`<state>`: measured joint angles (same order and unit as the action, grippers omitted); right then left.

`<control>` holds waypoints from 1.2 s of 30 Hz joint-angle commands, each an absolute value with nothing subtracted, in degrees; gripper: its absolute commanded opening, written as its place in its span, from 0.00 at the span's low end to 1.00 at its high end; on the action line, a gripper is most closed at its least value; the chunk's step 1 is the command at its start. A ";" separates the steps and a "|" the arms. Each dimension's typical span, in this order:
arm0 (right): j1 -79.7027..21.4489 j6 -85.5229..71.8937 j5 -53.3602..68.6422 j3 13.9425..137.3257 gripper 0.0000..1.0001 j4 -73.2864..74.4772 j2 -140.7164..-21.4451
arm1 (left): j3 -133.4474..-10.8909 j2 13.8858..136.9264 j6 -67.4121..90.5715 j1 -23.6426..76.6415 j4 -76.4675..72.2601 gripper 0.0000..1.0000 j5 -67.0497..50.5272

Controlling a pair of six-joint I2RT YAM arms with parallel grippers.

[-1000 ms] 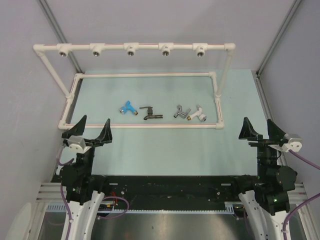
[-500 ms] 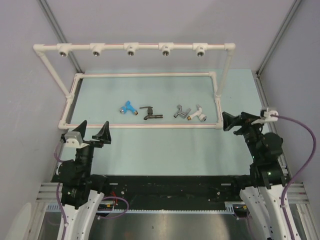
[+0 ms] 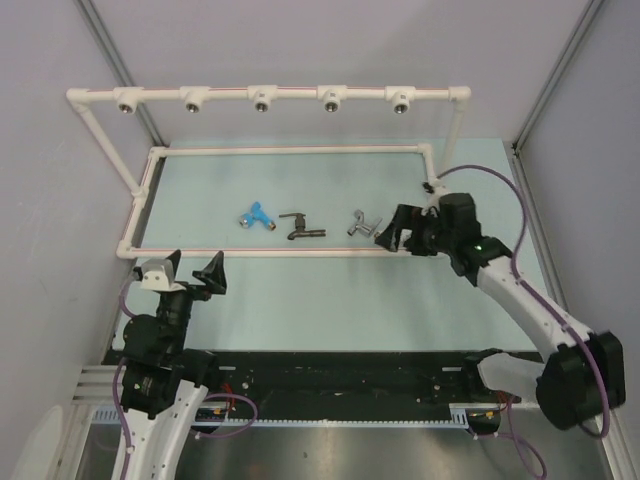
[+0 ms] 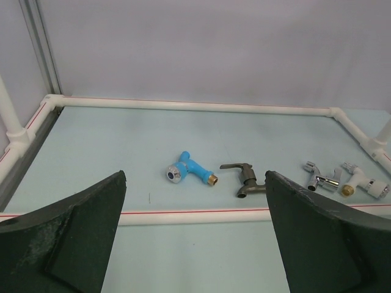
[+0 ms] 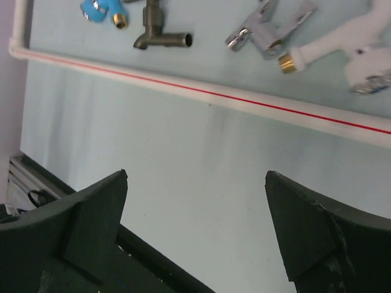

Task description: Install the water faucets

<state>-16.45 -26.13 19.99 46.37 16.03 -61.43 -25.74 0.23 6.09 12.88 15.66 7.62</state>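
Four water faucets lie in a row inside the white pipe frame: blue (image 3: pixel 256 215), dark brown-black (image 3: pixel 300 227), silver-grey (image 3: pixel 359 221), and a white one (image 5: pixel 342 46) that the right gripper hides from the top camera. My right gripper (image 3: pixel 393 233) hangs open and empty over the white faucet's spot; its wrist view (image 5: pixel 197 177) has the faucets past the front pipe. My left gripper (image 3: pixel 191 269) stands open and empty near the arm's base, short of the front pipe, facing the blue faucet (image 4: pixel 190 171) and the dark one (image 4: pixel 245 180).
A raised white pipe rail (image 3: pixel 290 93) at the back carries several tee fittings with round metal sockets facing forward. The floor frame's front pipe (image 3: pixel 270 252) runs between the arms and the faucets. Grey walls close in both sides.
The right arm has swung from the right edge inward and forward, and now covers the white faucet. The left gripper has moved lower. Both jaws stayed open.
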 commanded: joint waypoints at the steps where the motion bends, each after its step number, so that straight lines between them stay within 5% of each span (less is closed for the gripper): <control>1: -27.92 -21.72 13.11 55.97 1.00 16.00 -74.39 | -27.77 -7.82 5.98 13.71 16.35 1.00 8.44; 22: -46.83 13.44 17.66 95.61 1.00 23.10 -121.44 | -27.69 -2.02 4.57 14.94 16.61 1.00 8.53; 36: -51.24 21.79 24.87 110.57 1.00 33.13 -134.21 | -27.60 -0.44 4.22 14.94 16.17 1.00 7.74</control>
<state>-50.50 18.61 18.76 108.14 27.49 -133.12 -25.74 0.23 5.54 14.74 17.32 7.81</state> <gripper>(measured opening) 0.995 0.996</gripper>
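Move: The bronze faucet lies about 22 cm to the right hand's left, 13 cm ahead and 18 cm below. Beside it, the blue faucet is roughly 36 cm left and 16 cm ahead of the hand, and the chrome faucet 6 cm left and 13 cm ahead, both about 18 cm below. From the left hand, the bronze faucet is some 22 cm ahead, 20 cm right and 28 cm below. The open right hand sweeps 30 cm left and sinks 15 towards the bronze faucet, swinging some 60 degrees counter-clockwise. ##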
